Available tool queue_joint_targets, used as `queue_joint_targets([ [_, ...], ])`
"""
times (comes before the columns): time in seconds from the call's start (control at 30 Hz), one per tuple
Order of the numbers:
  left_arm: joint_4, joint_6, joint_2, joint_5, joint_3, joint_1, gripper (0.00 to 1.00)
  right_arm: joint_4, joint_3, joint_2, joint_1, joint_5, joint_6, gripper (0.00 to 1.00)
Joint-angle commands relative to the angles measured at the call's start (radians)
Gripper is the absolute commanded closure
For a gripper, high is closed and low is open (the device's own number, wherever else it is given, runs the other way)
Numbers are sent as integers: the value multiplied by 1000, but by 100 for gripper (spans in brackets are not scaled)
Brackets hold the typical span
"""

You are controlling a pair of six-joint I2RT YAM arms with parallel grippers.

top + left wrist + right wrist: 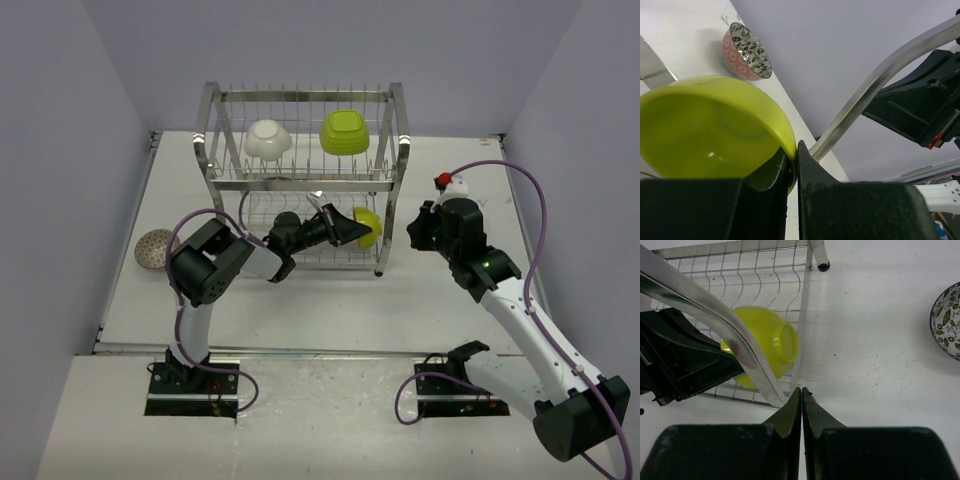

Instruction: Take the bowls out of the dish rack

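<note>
The dish rack (300,180) stands at the back of the table. A white bowl (268,140) and a squarish lime bowl (344,132) rest on its upper tier. My left gripper (348,228) reaches into the lower tier and is shut on the rim of the round lime bowl (368,228) (705,130), one finger inside and one outside (794,162). My right gripper (802,390) is shut and empty, hovering just outside the rack's front right post (730,325), close to the lime bowl (767,345). One speckled bowl (153,249) lies on the table at the left.
A patterned bowl (947,320) (745,52) sits on the table to the left of the rack. The rack's chrome post (875,85) passes between the two grippers. Side walls close in the table on the left and right.
</note>
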Motion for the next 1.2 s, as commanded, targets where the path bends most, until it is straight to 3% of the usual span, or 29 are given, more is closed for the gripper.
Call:
queue_joint_targets([
  [0.0, 584, -17, -49, 17, 58, -8, 100, 9, 46, -8, -4, -4, -18, 99],
  [0.23, 581, 1, -90, 4, 16, -16, 100, 9, 46, -5, -4, -9, -18, 99],
  [0.87, 510, 113, -337, 7, -296, -31, 100, 17, 39, -12, -4, -12, -15, 99],
  [1.17, 458, 141, -358, 11, -339, -120, 100, 14, 42, -25, -4, -12, -16, 99],
])
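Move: The green bowl from the lower shelf is already pinched by its rim in the left hand, its middle about 3 cm to the right, 2 cm ahead and 2 cm below. The clear space before the rack lies some 11 cm back and 3 cm left; the rack's front right foot is about 7 cm back, 5 cm right and 14 cm down. From the right hand the bowl is roughly 10 cm left, 4 cm ahead and 7 cm below. Still pinching the bowl's rim, the left hand rises about 3 cm, then draws back 10 cm, drifting left. ##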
